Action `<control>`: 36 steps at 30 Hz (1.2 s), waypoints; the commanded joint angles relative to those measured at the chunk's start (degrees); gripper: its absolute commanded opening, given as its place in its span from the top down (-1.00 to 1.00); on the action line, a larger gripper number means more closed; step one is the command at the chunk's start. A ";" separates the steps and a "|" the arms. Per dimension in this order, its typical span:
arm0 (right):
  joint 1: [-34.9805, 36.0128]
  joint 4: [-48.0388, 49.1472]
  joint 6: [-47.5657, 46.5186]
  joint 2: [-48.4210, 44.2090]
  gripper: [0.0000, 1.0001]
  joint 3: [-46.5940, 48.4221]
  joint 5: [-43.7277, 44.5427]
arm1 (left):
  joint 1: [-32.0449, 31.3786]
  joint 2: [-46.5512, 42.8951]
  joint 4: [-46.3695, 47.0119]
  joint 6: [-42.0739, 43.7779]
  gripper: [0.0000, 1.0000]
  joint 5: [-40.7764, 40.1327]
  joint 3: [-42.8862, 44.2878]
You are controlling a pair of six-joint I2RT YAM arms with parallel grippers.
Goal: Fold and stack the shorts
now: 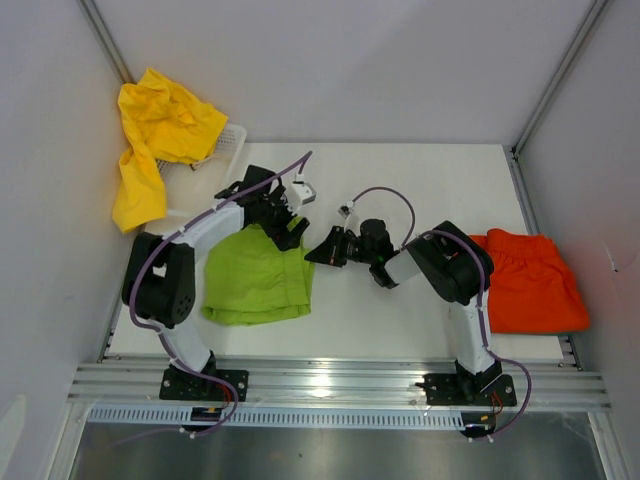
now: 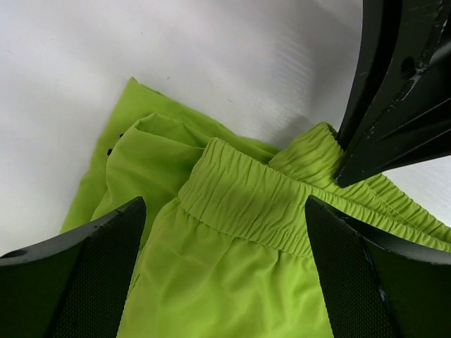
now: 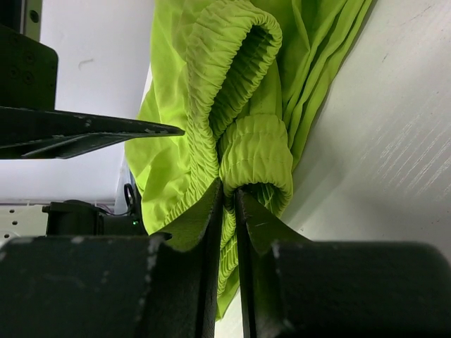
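Observation:
The lime green shorts (image 1: 255, 280) lie on the table in front of the left arm, waistband toward the middle. My right gripper (image 1: 312, 253) is shut on a pinch of their elastic waistband (image 3: 255, 151), with the fabric bunched between the two fingers (image 3: 230, 211). My left gripper (image 1: 287, 226) hovers open just over the same waistband (image 2: 246, 204), one finger (image 2: 91, 282) on each side of the cloth and nothing gripped. The right gripper's dark fingers (image 2: 394, 105) show at the top right of the left wrist view. Orange-red shorts (image 1: 528, 280) lie at the right edge.
Yellow shorts (image 1: 155, 130) hang over the white plastic basket (image 1: 228, 150) at the back left corner. White walls and metal frame posts close in the table on both sides. The aluminium rail (image 1: 330, 380) with the arm bases runs along the near edge.

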 commanded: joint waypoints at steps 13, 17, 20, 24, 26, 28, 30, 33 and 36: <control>-1.05 4.24 -0.45 -2.64 0.68 0.13 -3.05 | 0.55 1.64 2.90 3.30 -0.74 3.84 -2.23; -1.14 4.15 -0.54 -2.55 0.69 0.13 -2.96 | 0.72 1.82 1.75 3.30 -0.20 4.98 -0.73; -1.14 4.15 -0.45 -2.47 0.69 0.22 -2.96 | 0.72 -0.03 2.10 3.04 0.13 5.16 -0.91; -1.14 4.07 -0.36 -2.20 0.69 0.66 -3.05 | 0.63 -2.75 2.10 2.60 0.60 5.95 -0.91; -1.05 3.89 -0.45 -2.11 0.69 0.92 -3.05 | 0.46 -3.98 1.05 2.24 0.67 5.87 -0.73; -0.88 3.01 -0.62 -2.03 0.69 1.45 -2.70 | -0.24 -4.95 0.52 2.24 0.74 4.64 -0.47; -0.70 0.39 -1.32 -1.68 0.69 2.94 -1.91 | -1.03 -6.53 0.08 2.51 0.77 4.46 -0.82; -0.09 -2.52 -1.77 -0.80 0.69 5.14 -0.94 | -1.30 -8.03 -0.71 2.51 1.00 4.28 -0.99; 0.18 -2.61 -0.89 -0.01 0.70 5.84 0.02 | -1.30 -9.52 -2.02 2.07 1.00 4.98 -1.52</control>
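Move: The free waistband fold of the green shorts lies almost between the left hand's open fingers, about 1 cm back and 3 cm below. From that hand, the waistband corner held by the right fingers is some 5 cm back and 4 cm right, 4 cm lower; the shorts' body centres roughly 9 cm back, 8 cm left and 6 cm below. The free fold is about 4 cm ahead and 4 cm left of the right hand, level with it. Left hand sinks 2.5 cm, shuts on the free waistband fold, then lifts about 5 cm; right keeps its pinch. ##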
